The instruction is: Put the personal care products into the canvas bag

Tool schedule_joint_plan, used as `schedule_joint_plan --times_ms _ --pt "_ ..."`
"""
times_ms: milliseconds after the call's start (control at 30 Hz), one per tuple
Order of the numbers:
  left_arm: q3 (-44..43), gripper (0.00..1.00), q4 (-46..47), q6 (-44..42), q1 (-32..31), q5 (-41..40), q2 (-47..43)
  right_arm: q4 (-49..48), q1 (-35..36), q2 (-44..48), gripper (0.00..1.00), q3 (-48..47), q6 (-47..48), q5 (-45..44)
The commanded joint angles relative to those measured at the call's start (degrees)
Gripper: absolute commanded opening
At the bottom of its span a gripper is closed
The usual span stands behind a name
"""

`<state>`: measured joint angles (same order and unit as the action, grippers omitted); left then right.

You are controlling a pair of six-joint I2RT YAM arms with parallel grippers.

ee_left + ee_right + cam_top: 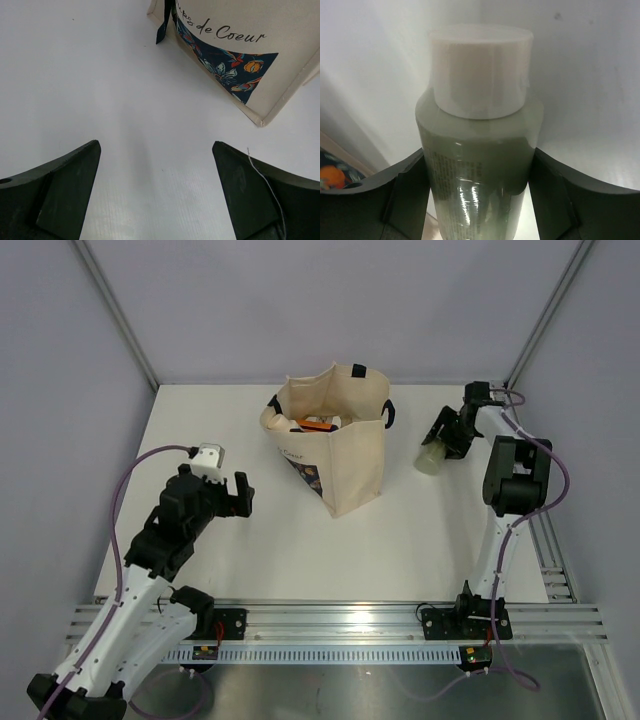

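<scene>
The beige canvas bag (335, 440) stands upright mid-table with its mouth open; an orange item and other products show inside. Its printed side (235, 65) fills the top right of the left wrist view. A sage-green bottle with a white cap (480, 150) sits between the fingers of my right gripper (479, 172), which is shut on its body. From above, that bottle (432, 457) hangs to the right of the bag, base pointing down-left, under the right gripper (447, 436). My left gripper (228, 494) is open and empty, left of the bag, over bare table (156, 200).
Metal frame posts (115, 310) rise at the back corners, with grey walls behind. A rail (340, 625) runs along the near table edge, and another rail (550, 550) runs down the right side next to the right arm.
</scene>
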<state>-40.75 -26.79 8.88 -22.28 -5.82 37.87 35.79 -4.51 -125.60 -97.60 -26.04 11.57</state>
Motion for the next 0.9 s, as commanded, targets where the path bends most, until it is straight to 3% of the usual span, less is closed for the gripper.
schedule_joint_plan --times_ms 0,167,200,567,867 --pt "-0.2 0.99 3.23 -0.45 0.13 1.34 -1.39 1.65 -2.86 7.81 0.41 1.79 11.09 11.78" --pt "-0.2 0.99 3.23 -0.36 0.13 1.52 -2.01 -0.9 -6.47 14.06 0.06 9.53 15.14 23.65" --pt "-0.12 0.99 3.32 -0.27 0.13 1.52 -2.18 -2.03 -6.82 16.07 0.05 10.41 15.23 24.63" --pt "-0.03 0.99 3.23 -0.45 0.13 1.25 -2.71 -7.66 -10.08 24.43 0.0 19.81 14.44 32.89" --pt "-0.03 0.99 3.32 -0.54 0.05 1.17 -2.36 -17.75 -10.08 32.07 0.0 23.77 12.42 39.92"
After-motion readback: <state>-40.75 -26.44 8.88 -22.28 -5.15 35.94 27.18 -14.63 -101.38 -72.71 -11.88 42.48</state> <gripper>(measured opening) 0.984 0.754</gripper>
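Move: The green bottle is already in the right gripper, low over the table, its middle roughly 3 cm back and 2 cm left of the right hand point. The canvas bag it is meant for has its middle about 28 cm left, 10 cm back and 9 cm up from there; the bag's nearest bottom corner is some 17 cm left, 16 cm back and 3 cm below. From the left hand, the bag's middle is about 14 cm ahead, 22 cm right and 9 cm lower. Keep the right gripper shut on the green bottle and draw it back about 8 cm, level at first, then climb some 9 cm to come up alongside the canvas bag. As you rise, swing the wrist some 30 degrees, turning it counter-clockwise, tipping the fingers from steeply down towards forward, and rolling the hand's left side up. ##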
